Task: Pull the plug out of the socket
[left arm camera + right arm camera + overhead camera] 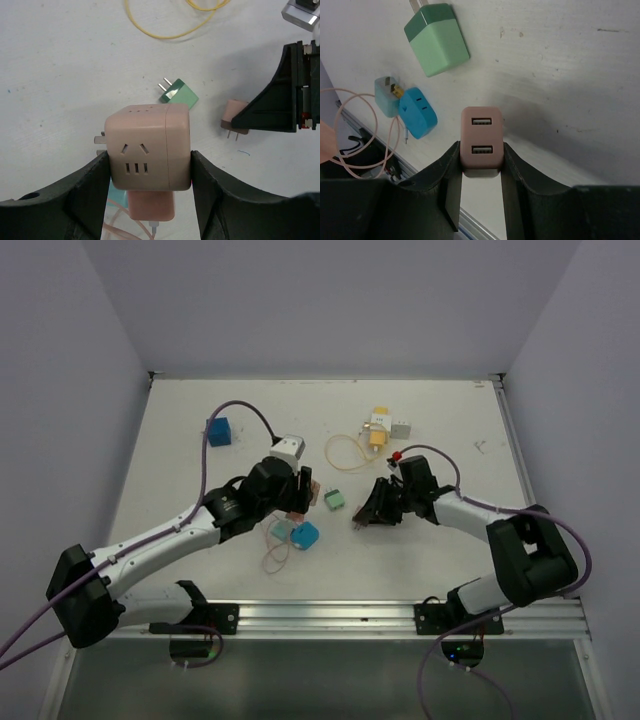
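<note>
My left gripper [149, 161] is shut on a pink cube socket [147, 145], its fingers pressing both side faces. A pink charger [151, 205] with a thin cable hangs plugged into the socket's underside. My right gripper [481, 152] is shut on a small pink plug [481, 142] with two USB ports, held just above the table. In the left wrist view that plug [234, 115] shows its bare prongs and sits well apart from the socket, to its right. From above, the left gripper [298, 498] and right gripper [360, 520] face each other mid-table.
A green plug [334, 500] lies between the two grippers. A blue plug [304, 535] and pink cable loop [276, 550] lie near the front. Farther back are a blue cube [219, 431], a white cube [288, 448], a yellow-and-white adapter [382, 427] and a yellow cable [345, 450].
</note>
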`<state>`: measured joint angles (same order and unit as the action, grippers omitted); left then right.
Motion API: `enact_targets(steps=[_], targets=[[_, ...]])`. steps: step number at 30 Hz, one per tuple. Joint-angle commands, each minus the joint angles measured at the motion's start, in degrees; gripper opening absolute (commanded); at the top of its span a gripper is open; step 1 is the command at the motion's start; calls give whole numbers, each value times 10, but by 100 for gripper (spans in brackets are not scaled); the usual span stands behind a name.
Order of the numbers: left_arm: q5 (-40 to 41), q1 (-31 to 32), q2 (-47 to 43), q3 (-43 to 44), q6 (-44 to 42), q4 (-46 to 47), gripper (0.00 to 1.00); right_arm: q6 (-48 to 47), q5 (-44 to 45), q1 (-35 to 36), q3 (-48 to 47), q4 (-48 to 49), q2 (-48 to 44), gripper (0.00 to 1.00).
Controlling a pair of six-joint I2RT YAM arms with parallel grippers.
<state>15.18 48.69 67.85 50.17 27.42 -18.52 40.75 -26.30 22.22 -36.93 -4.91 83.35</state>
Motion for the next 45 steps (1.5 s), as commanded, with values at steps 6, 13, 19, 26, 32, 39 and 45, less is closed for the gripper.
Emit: enact_targets(steps=[6,13,19,26,32,39,45], targets=[[53,-43,29,62,74,-14,0,-12,-32,31,-27,118,83,13],[64,-54,58,97,83,-38,0,-22,-18,36,-35,112,89,35],[59,-59,74,111,91,-48,0,-57,83,35,-29,16,34,81],[62,-61,81,122,109,-57,0,-78,163,36,-17,-26,-91,89],[72,-63,89,146,148,-67,0,-35,109,41,-17,44,-165,88],[79,-63,92,174,211,-66,0,17,113,93,-42,151,-155,87],[78,-62,92,200,236,-64,0,21,123,143,-84,196,-96,85]])
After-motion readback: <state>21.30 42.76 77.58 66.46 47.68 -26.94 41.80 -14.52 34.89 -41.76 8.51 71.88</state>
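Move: The small pink plug in the right fingers is bound for bare table about 3 cm to this hand's left, 1 cm ahead and 2 cm down. The green plug lies some 7 cm left and 5 cm ahead, the blue plug roughly 13 cm left and 3 cm back, both 3 cm below; the held pink socket is about 12 cm left, level ahead, 10 cm higher. From the left hand that bare spot is about 9 cm right, 1 cm ahead, 14 cm down. The right hand sets its pink plug on the table just short and right of the green plug, spreads its fingers wide and lets go. It rises about 14 cm, first drifting right, then swings some 7 cm left towards the held socket, fingers tipping up nearly 30 degrees. The left hand keeps its grip, carrying the socket about 6 cm forward, then up 4, turning counter-clockwise. ##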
